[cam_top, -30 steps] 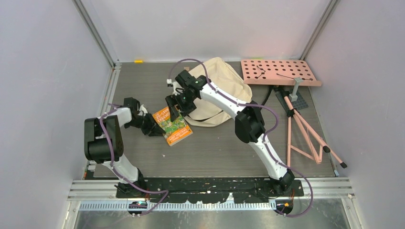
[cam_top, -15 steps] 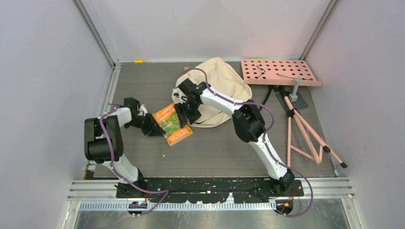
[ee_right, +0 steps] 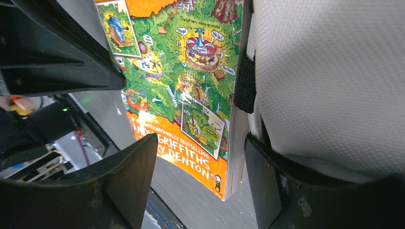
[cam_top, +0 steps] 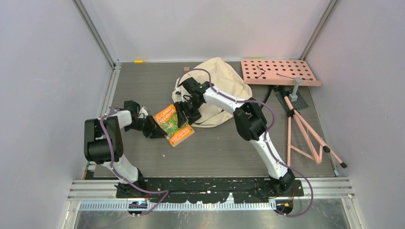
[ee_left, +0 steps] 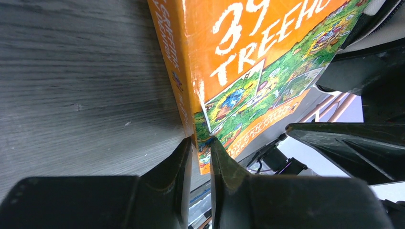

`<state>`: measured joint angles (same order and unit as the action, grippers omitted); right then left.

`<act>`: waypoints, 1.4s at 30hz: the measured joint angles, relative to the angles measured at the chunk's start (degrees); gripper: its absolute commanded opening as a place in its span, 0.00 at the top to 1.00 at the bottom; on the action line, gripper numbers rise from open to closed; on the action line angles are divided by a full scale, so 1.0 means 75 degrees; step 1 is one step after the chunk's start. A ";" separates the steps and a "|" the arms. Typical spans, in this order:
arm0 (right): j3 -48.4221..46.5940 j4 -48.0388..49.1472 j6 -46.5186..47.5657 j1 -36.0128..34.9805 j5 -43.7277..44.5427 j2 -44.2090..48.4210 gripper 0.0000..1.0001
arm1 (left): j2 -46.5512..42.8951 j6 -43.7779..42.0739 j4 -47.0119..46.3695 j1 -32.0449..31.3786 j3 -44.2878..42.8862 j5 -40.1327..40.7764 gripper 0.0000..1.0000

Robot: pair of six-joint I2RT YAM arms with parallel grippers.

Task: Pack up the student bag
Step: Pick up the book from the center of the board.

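Observation:
An orange and green paperback book (cam_top: 173, 125) lies tilted on the dark table, just left of the cream student bag (cam_top: 217, 88). My left gripper (cam_top: 158, 130) is shut on the book's near left corner; in the left wrist view its fingertips (ee_left: 217, 157) pinch the cover's edge (ee_left: 248, 62). My right gripper (cam_top: 182, 117) stands open at the book's right edge, against the bag. In the right wrist view the book's page edge (ee_right: 186, 86) sits between the open jaws (ee_right: 199, 160), and the right finger (ee_right: 262, 171) presses on the bag's white fabric (ee_right: 329, 86).
A pink perforated board (cam_top: 279, 71) lies at the back right, with a folded pink stand (cam_top: 305, 133) in front of it. A small yellow piece (cam_top: 138, 61) sits at the back wall. Grey walls close in the left, right and far sides.
My right gripper has come down from the bag's left side to the book's right edge. The book and my left gripper have shifted slightly right, toward the bag.

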<state>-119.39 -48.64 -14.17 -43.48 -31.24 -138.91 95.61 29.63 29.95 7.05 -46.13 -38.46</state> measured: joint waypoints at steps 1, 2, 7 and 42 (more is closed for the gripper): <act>0.0000 0.0020 -0.0064 0.0029 -0.0117 -0.0017 0.27 | -0.0003 -0.0003 0.0009 0.0009 0.0012 -0.0015 0.99; 0.0000 0.0047 -0.0140 0.0070 -0.0262 -0.0035 0.27 | -0.0006 -0.0003 0.0009 0.0012 0.0015 -0.0023 0.99; -0.0079 0.0140 -0.0373 0.0149 -0.0851 -0.0172 0.28 | -0.0017 -0.0038 0.0009 0.0012 0.0015 -0.0023 0.99; -0.0857 0.1300 -0.2159 0.0420 -0.0898 0.1387 0.99 | -0.4366 0.0694 0.1282 0.0434 -0.2398 0.2369 0.02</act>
<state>-125.82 -38.89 -30.37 -40.34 -37.98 -128.51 62.87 34.83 39.57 10.31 -64.12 -20.69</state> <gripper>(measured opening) 0.263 0.931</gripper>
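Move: The book lies slanted between the hands, its middle about 6 cm to the right hand's left, level with it fore and aft and some 2 cm lower; the open right fingers straddle its page edge. From there the cream bag's middle is roughly 16 cm ahead and 14 cm right, the small wooden block about 27 cm straight ahead. The left fingers still pinch the spine near its near corner, the book's middle some 5 cm ahead and 4 cm right of them. While the left hand keeps hold of the spine, the right hand works about 3.5 cm left and a little back over the book's page edge, tipping slightly, and closes to pinch the book through its thickness, covers between the fingers. Only then does the left hand draw off leftward, open wide and rise some 20 cm, tilting its fingers up by about 35 degrees, as the right keeps its grip and lifts the book steeply, about 16 cm up and a little forward, rolling its left side up. ##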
